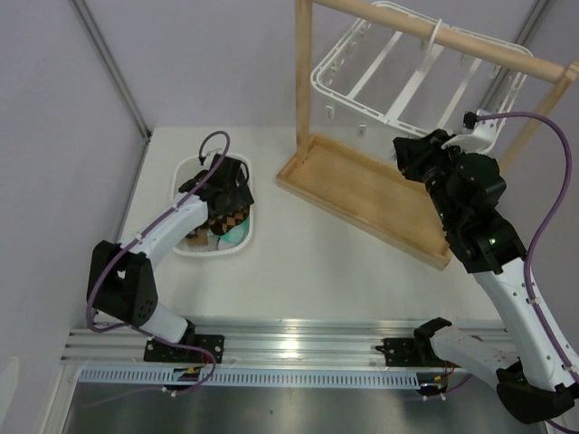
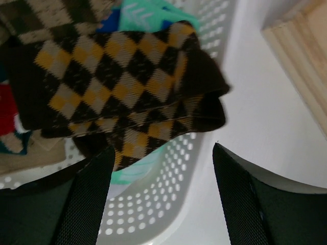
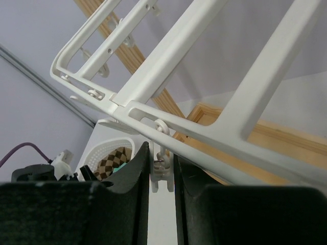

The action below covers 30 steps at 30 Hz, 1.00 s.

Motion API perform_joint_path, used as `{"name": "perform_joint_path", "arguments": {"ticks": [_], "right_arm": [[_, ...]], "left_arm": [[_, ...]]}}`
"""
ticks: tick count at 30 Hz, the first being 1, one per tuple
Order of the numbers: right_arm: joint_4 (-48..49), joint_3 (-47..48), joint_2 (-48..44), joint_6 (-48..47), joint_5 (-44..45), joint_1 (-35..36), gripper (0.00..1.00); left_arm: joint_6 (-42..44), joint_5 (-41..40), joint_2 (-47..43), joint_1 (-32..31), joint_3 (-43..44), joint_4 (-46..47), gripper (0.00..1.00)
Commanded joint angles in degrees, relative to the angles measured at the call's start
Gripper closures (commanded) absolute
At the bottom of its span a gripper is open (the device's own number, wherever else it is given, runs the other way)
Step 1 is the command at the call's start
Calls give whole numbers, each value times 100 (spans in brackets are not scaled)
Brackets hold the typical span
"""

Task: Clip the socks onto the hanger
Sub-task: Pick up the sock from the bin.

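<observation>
Brown-and-tan argyle socks [image 2: 117, 76] lie piled with a mint green sock [image 2: 148, 13] in the white perforated basket [image 2: 168, 199]. My left gripper [image 2: 161, 196] hovers open above the socks in the basket, with nothing between its fingers. Seen from the top, the left gripper [image 1: 226, 185] sits over the socks [image 1: 233, 219]. The white grid hanger [image 1: 375, 65] hangs tilted from the wooden rod. Under the hanger [image 3: 163, 51], my right gripper [image 3: 162, 171] is shut on one dangling white clip [image 3: 162, 177].
The wooden stand's tray base [image 1: 362, 194] lies between the basket [image 1: 213, 250] and the right arm, and its upright post [image 1: 304, 72] rises at the left end. A corner of the tray [image 2: 301, 56] shows right of the basket. Purple walls close off the back.
</observation>
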Motion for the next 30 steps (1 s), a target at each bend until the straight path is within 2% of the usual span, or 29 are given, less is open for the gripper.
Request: {"name": "perform_joint_path", "arguments": {"ticks": [1, 4, 7, 12, 16, 27, 30], "right_arm": [[111, -59, -46, -80, -234, 31, 100], [120, -94, -55, -80, -305, 31, 100], [147, -103, -64, -72, -366, 31, 100], [173, -103, -72, -80, -428, 39, 100], [173, -121, -64, -63, -463, 31, 100], [182, -121, -11, -63, -551, 39, 100], [191, -112, -2, -80, -533, 31, 100]], "left_arm": [[-784, -165, -525, 362, -568, 218, 20], [-1136, -42, -780, 845, -1061, 491, 22], [-1390, 3, -886, 1013, -1395, 649, 25], [-1567, 82, -781, 1250, -1545, 851, 38], [-1655, 91, -693, 1347, -1597, 974, 43], [-1936, 47, -587, 1444, -1650, 1168, 44], [-2006, -32, -649, 1461, -1799, 1203, 41]]}}
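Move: My left hand is over the right side of the bin. The middle of the brown argyle sock is about 4 cm ahead, 4 cm to the left and 9 cm below. From the hand, the reindeer sock is some 14 cm left and 2 cm ahead, and the tan checked sock about 11 cm ahead and 7 cm left, both at nearly that depth. From my right hand, the argyle sock is some 10 cm ahead, 42 cm left and 40 cm below. I sweep my left hand about 8 cm left over the argyle sock to its left end, beside the reindeer sock, sinking some 4 cm and drawing back slightly before easing a little forward again. Most of this comes early, and then I nearly hover. Meanwhile I turn the hand roughly 25 degrees counter-clockwise and narrow the open fingers partway, without visibly gripping any cloth. ##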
